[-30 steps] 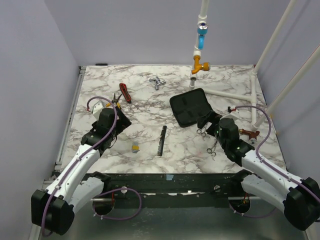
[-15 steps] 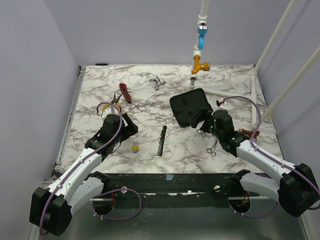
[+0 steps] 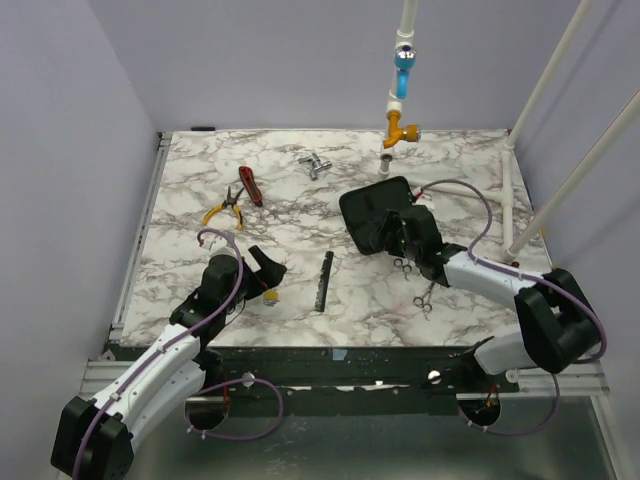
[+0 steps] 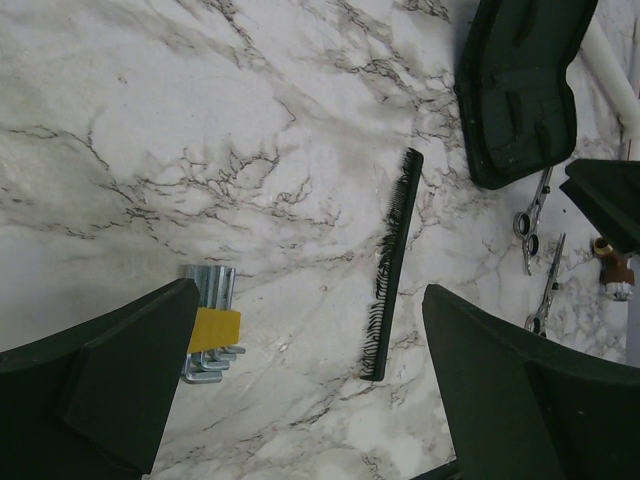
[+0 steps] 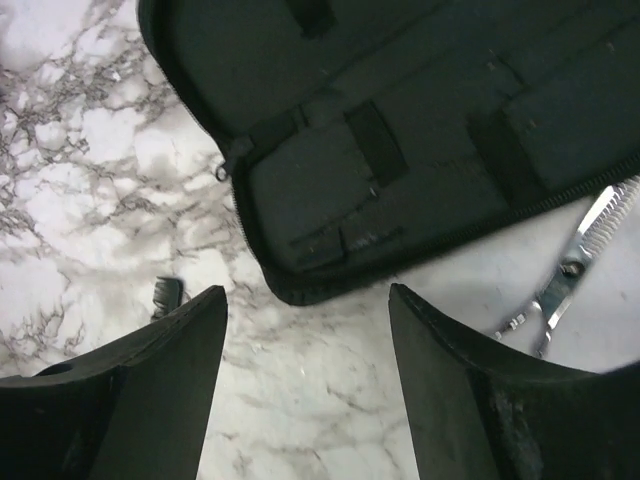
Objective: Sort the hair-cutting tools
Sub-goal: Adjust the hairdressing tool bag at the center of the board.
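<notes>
The black comb (image 3: 323,280) lies on the marble table (image 3: 300,225), also in the left wrist view (image 4: 392,262); its tip shows in the right wrist view (image 5: 168,293). Two silver scissors lie right of it: one (image 3: 403,264) by the case, one (image 3: 424,298) nearer; both show in the left wrist view (image 4: 532,210) (image 4: 547,290). My left gripper (image 3: 268,272) (image 4: 310,305) is open and empty, left of the comb. My right gripper (image 3: 402,238) (image 5: 305,300) is open and empty over the near edge of the open black case (image 3: 378,212) (image 5: 400,130). One pair of scissors (image 5: 570,270) lies to its right.
A yellow-banded hex key set (image 3: 270,297) (image 4: 210,325) lies by my left fingers. Yellow-handled pliers (image 3: 222,208) and a red-handled tool (image 3: 250,185) lie far left. A silver fitting (image 3: 314,165) sits at the back. White pipes with a blue and orange valve (image 3: 400,100) stand back right.
My left gripper has moved nearer and right toward the hex keys, uncovering the yellow pliers. My right gripper has swung left and farther, onto the case's near edge.
</notes>
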Controlling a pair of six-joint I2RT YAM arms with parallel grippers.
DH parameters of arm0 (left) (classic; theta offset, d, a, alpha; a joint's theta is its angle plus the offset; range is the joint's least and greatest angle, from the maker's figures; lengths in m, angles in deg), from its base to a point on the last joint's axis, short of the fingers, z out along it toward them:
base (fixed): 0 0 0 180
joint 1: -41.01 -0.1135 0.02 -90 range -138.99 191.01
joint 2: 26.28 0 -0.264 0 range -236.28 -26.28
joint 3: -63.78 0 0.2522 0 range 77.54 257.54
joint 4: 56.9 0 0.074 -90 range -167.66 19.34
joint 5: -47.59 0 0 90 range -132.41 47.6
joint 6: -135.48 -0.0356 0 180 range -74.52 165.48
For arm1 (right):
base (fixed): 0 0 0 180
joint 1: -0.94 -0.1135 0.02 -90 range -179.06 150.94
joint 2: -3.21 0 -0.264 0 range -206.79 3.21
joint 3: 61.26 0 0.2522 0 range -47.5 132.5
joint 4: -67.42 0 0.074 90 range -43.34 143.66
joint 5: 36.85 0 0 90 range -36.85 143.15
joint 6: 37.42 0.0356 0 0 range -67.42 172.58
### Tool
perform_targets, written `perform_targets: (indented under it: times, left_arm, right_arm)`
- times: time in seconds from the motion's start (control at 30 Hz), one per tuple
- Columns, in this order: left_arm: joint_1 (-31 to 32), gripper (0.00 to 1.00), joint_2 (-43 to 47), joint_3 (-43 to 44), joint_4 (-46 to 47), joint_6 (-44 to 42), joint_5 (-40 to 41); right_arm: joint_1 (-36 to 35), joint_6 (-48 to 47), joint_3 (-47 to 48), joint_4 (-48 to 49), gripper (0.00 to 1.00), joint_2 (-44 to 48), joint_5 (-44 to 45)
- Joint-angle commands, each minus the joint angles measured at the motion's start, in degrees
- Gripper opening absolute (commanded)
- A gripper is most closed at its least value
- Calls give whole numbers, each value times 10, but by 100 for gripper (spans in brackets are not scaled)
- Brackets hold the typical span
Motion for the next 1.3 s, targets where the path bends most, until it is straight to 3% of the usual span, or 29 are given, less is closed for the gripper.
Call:
perform_targets:
  times: [0.0, 0.17, 0.6, 1.07, 1.27]
  left_arm:
    - [3, 96, 0, -12, 13, 14, -12]
    - [3, 96, 28, -19, -6, 14, -7]
    - [3, 96, 64, -43, -12, 9, 2]
    - [3, 96, 112, -61, -39, 16, 16]
    - [3, 95, 127, -64, -55, 18, 24]
  right_arm:
    - [-27, -53, 82, 9, 67, -68, 21]
    - [-62, -90, 153, -34, 58, -147, 56]
    - [-92, -93, 198, -64, 44, -244, 68]
    - [-181, 36, 221, -66, 35, -276, 53]
    - [-213, 74, 245, -67, 37, -287, 47]
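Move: From the right hand, the hairdressing tool bag's middle lies about 11 cm ahead, 2 cm to the right and 5 cm below; its near left corner is only some 3 cm to the left. The comb lies about 13 cm left and 7 cm back, the thinning scissors roughly 9 cm right and 1 cm ahead, both low on the board. From the left hand the bag is about 16 cm ahead, 27 cm right. The right gripper comes to bear on the tool bag's near left edge, one finger either side of it, and drags the bag left and a little back towards the comb. It first swings left and forward over the edge, sinks about 5 cm to the board, then sweeps some 9 cm left while drawing back 5 cm. The fingers narrow to about a third open as the hand turns slightly counter-clockwise. ##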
